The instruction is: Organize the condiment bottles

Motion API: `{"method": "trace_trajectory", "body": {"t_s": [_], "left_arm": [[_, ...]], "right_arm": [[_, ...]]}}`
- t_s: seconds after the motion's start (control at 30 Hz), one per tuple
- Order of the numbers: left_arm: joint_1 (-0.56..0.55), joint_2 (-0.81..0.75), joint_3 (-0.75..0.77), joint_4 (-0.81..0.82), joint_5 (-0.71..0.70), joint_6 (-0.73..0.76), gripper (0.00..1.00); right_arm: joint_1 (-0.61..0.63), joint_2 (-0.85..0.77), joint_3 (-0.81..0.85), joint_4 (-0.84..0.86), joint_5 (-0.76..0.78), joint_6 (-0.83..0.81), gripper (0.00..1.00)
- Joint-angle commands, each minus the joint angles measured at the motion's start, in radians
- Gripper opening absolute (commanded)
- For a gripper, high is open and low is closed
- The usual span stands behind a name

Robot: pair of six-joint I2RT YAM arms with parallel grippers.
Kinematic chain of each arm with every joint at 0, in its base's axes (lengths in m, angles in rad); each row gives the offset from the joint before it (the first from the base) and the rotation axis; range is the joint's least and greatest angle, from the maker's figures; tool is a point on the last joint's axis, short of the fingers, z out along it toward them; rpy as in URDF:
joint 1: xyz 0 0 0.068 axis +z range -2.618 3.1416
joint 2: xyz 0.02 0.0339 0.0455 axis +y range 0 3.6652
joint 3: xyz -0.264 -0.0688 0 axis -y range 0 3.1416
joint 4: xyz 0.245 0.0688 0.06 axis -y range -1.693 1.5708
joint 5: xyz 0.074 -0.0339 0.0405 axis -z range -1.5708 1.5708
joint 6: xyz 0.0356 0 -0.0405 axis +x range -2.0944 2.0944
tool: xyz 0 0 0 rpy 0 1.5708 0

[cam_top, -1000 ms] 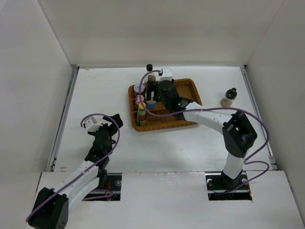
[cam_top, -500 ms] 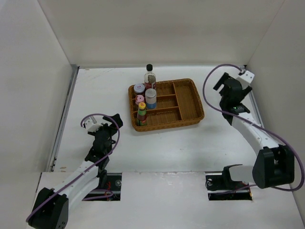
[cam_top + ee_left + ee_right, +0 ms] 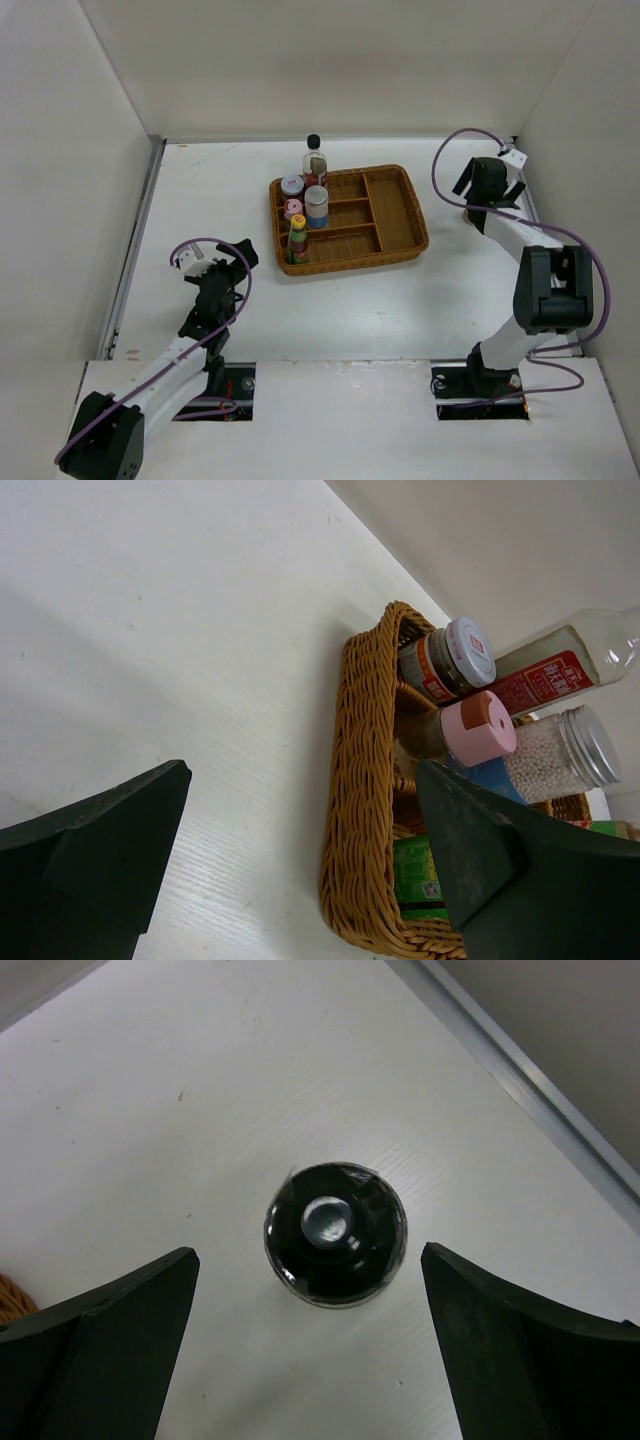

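Note:
The small dark bottle [image 3: 336,1233] stands on the table at the far right, seen from above between my right gripper's [image 3: 308,1253] open jaws. In the top view that gripper [image 3: 487,185] hides it. Lavender-lidded jar [image 3: 291,185], pink-capped shaker [image 3: 294,208], white blue-banded jar [image 3: 317,205] and green-red yellow-capped bottle [image 3: 298,240] stand in the wicker tray's [image 3: 400,215] left side. The tall black-capped bottle [image 3: 314,160] stands at its back left edge. My left gripper [image 3: 235,255] is open and empty, left of the tray.
The left wrist view shows the tray's wicker wall [image 3: 365,810] with the jar [image 3: 455,655], shaker [image 3: 475,728] and green bottle [image 3: 420,875] behind it. White walls close in the table on three sides; a metal rail [image 3: 520,1090] runs along the right edge.
My right arm has swung from over the tray's left side, leaving the white blue-banded jar there, to the far right above the small dark bottle. The left arm has not moved.

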Motion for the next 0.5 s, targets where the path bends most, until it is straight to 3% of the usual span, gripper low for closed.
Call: {"method": "trace_trajectory", "body": {"t_s": [0.0, 0.3, 0.47], "left_arm": [[0.002, 0.006, -0.010, 0.041, 0.013, 0.001, 1.00], [0.006, 0.013, -0.007, 0.042, 0.013, 0.001, 1.00], [0.002, 0.018, -0.007, 0.044, 0.013, 0.001, 1.00]], "right_arm": [[-0.016, 0.056, 0.081, 0.015, -0.039, -0.004, 1.00], [-0.045, 0.179, 0.151, 0.018, -0.021, -0.011, 0.90], [-0.033, 0.122, 0.105, 0.058, 0.016, -0.004, 0.57]]}}
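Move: The right hand is open just above the black-capped bottle, whose middle lies about 3 cm ahead, 2 cm to the right and 7 cm below. The wicker basket's middle is roughly 34 cm to the hand's left and 1 cm back; the white-capped jar in it is about 42 cm left and 2 cm back. From the idle left hand the bottle lies some 15 cm ahead and 63 cm right. The right hand sinks about 4 cm, reaching some 3 cm forward, and closes its fingers around the black-capped bottle. ##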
